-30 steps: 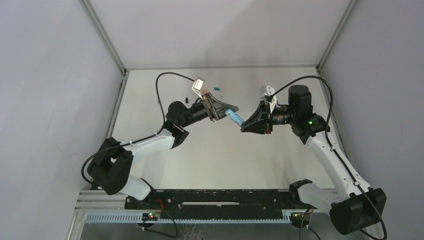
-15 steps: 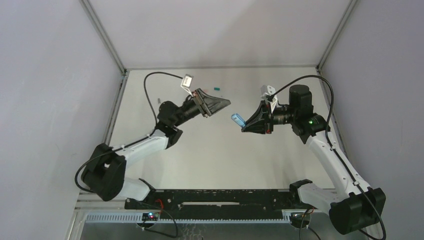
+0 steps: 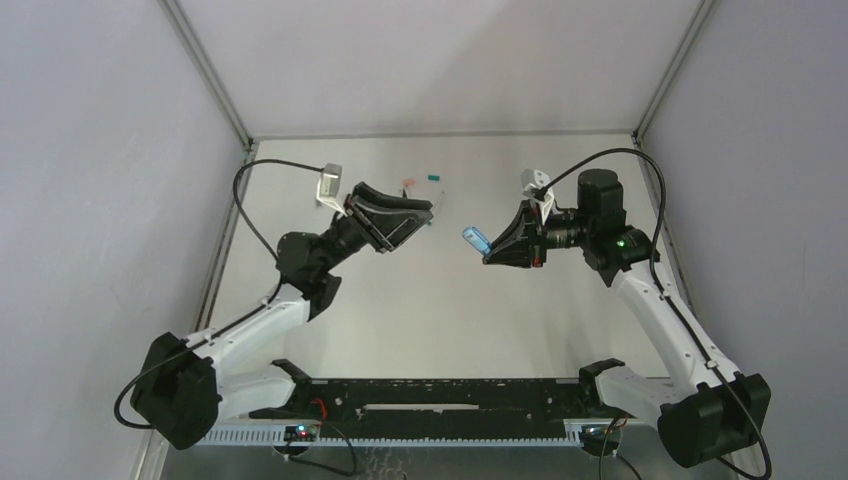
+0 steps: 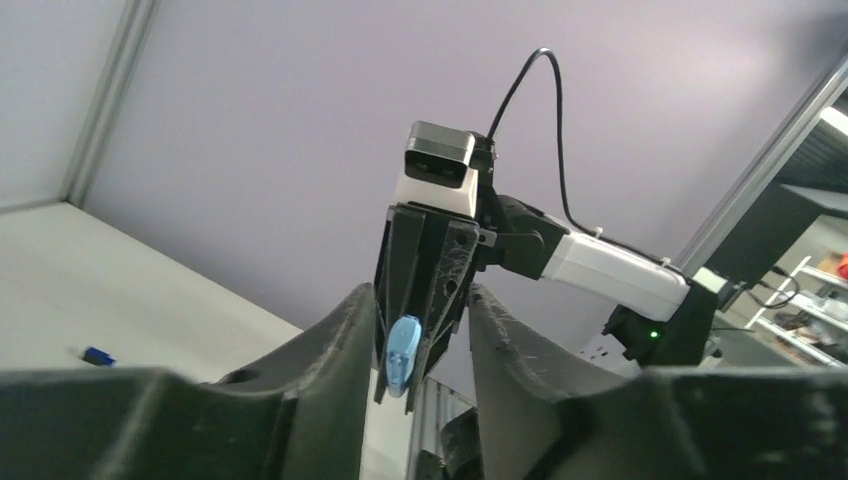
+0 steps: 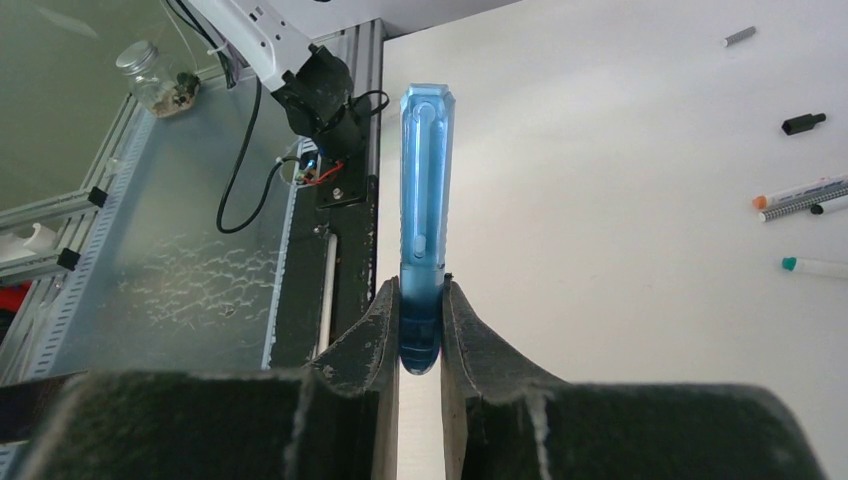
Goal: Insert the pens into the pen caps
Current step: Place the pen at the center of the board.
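My right gripper (image 3: 492,250) (image 5: 420,292) is shut on the lower end of a thick light-blue pen (image 5: 425,190) (image 3: 475,240), held above the table and pointing left. My left gripper (image 3: 412,230) (image 4: 420,300) hangs open a short way to the left of it, facing the pen's tip (image 4: 402,355), with nothing between its fingers. Thin pens (image 5: 800,192) lie on the table, one with a teal tip (image 5: 815,266). Small pen caps lie loose: teal (image 3: 434,176), salmon (image 3: 405,183), blue (image 4: 95,355), black (image 5: 803,123) and grey (image 5: 738,37).
The white table (image 3: 450,310) is walled in on the left, back and right. Both arm bases and a black rail (image 3: 420,395) sit along its near edge. A cable (image 3: 270,165) loops over the left arm.
The left gripper has opened and drawn back to the left, away from the light-blue pen. The right gripper still holds the pen in the same place.
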`<action>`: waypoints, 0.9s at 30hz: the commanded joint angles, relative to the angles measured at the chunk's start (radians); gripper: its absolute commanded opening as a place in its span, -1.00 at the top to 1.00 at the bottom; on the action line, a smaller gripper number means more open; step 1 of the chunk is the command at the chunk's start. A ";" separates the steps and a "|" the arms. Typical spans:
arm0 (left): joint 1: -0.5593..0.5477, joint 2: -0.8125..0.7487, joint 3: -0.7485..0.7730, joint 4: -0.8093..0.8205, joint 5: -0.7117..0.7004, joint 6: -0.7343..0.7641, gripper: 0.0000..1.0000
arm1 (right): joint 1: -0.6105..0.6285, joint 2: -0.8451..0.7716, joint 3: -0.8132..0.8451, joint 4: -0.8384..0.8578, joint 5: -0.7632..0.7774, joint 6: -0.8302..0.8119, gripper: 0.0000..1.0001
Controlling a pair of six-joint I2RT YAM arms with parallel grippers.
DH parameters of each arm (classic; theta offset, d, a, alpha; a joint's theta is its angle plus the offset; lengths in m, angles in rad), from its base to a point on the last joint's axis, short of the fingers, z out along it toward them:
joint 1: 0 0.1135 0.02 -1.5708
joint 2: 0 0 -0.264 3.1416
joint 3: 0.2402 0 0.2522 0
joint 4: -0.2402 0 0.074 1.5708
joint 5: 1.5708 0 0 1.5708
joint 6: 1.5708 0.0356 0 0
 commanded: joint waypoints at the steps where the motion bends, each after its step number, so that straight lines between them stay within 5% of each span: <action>1: -0.036 0.023 0.051 -0.020 -0.014 0.044 0.32 | -0.002 0.005 0.036 0.041 -0.019 0.037 1.00; 5: -0.069 0.096 0.106 -0.007 0.045 0.009 0.81 | -0.002 0.005 0.035 0.045 -0.017 0.045 1.00; 10: -0.097 0.154 0.134 0.069 0.080 -0.041 0.99 | -0.002 0.004 0.036 0.042 -0.014 0.045 1.00; 20: -0.108 0.181 0.126 0.050 0.113 -0.050 1.00 | -0.003 0.005 0.035 0.067 -0.017 0.065 1.00; 27: -0.141 0.223 0.172 -0.106 0.152 0.001 1.00 | 0.004 0.007 0.036 0.076 -0.020 0.071 1.00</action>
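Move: The blue pen, held in the right fingers with its free end up and leaning left, has its middle about 7 cm right of the left hand, 2 cm back and 7 cm below. From the right hand the pen's middle is roughly 2 cm left, 1 cm ahead and 3 cm up. On the board the green pen lies some 36 cm ahead of the left hand, 1 cm left, and the green cap about 47 cm ahead, 2 cm left, both roughly 38 cm down. Bring the left gripper about 6 cm to the right and some 4 cm down, drifting slightly back, towards the raised free end of the blue pen. Shut its half-open, empty fingers fully early on the way and swing them about 15 degrees clockwise, so the closed tips come right up to that end. Keep the right gripper still and its grip on the pen. ##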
